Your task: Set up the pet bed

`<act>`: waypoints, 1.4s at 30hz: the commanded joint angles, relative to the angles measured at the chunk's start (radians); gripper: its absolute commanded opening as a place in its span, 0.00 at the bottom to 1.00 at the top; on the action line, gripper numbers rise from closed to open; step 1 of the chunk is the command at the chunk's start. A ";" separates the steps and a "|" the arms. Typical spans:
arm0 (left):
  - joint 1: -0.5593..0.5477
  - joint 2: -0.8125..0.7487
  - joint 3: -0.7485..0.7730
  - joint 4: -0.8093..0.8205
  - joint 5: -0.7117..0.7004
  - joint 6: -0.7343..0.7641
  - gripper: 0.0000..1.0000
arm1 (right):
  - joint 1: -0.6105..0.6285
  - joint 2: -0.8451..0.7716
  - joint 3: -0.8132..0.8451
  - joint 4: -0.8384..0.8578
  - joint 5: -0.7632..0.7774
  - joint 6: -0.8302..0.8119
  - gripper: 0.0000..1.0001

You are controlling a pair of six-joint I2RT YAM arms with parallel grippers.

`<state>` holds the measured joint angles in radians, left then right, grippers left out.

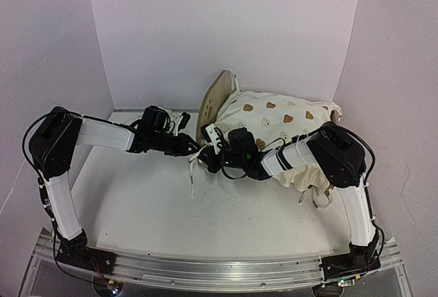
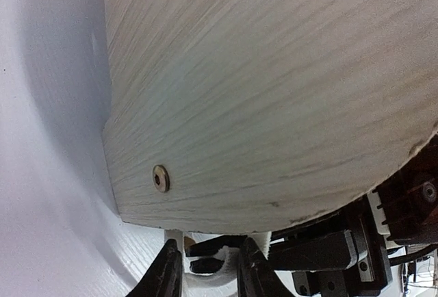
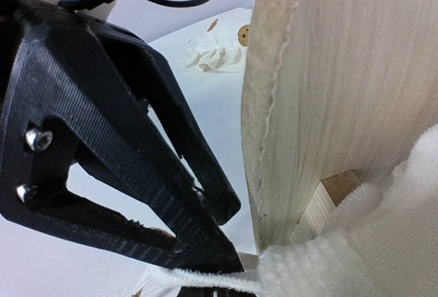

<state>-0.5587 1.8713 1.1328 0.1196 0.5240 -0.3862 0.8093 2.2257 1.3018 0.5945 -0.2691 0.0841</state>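
The pet bed lies tipped on the white table, its rounded plywood headboard (image 1: 216, 100) facing left. That board fills the left wrist view (image 2: 274, 92). The bear-print cushion (image 1: 277, 115) covers most of the bed. Both grippers meet at the headboard's lower corner. My right gripper (image 1: 211, 158) is shut on a white cushion tie (image 2: 226, 269); its black fingertips (image 2: 205, 246) show under the board. My left gripper (image 2: 210, 273) stands open around that tie and those fingertips, its fingers (image 2: 168, 269) apart. In the right wrist view the tie (image 3: 226, 280) runs past the board edge (image 3: 274, 126).
A small crumpled bear-print cloth piece (image 3: 213, 56) lies on the table behind the left arm (image 1: 102, 133). White walls close in the back and both sides. The aluminium rail (image 1: 219, 269) carrying the arm bases runs along the near edge.
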 commanded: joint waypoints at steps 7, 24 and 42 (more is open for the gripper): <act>-0.037 0.037 0.064 0.018 0.078 -0.023 0.25 | -0.010 -0.027 0.001 0.048 0.006 -0.027 0.00; -0.037 -0.070 -0.007 0.046 -0.030 -0.034 0.00 | -0.007 -0.150 -0.102 -0.119 0.063 0.243 0.33; -0.066 -0.104 -0.036 0.152 -0.064 -0.113 0.00 | 0.120 -0.034 -0.116 0.137 0.114 0.335 0.62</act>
<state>-0.6170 1.8317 1.0962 0.2001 0.4854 -0.4843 0.8955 2.1429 1.1416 0.6086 -0.2768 0.3916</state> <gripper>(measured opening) 0.028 0.639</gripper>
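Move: The tie, still pinched in the right fingertips, is about 2 cm to the left hand's right and 2 cm below it; the headboard's near edge is roughly 3 cm ahead and 3 cm to the right, 2 cm lower. From the right hand, the tie's loose tail hangs some 6 cm back, 2 cm left and 5 cm down; the quilt's frilled corner lies about 4 cm ahead and 6 cm right, level with it. Edging about 1 cm to the right, the left hand shuts its part-open fingers on the tie beside the right fingertips, then keeps them shut as it lifts some 2 cm and eases slightly back. Once they have shut, the right hand opens wide, lets go and swings back about 6.5 cm towards the loose tail, dipping slightly, veering right then returning left, and rolling near 20 degrees. ##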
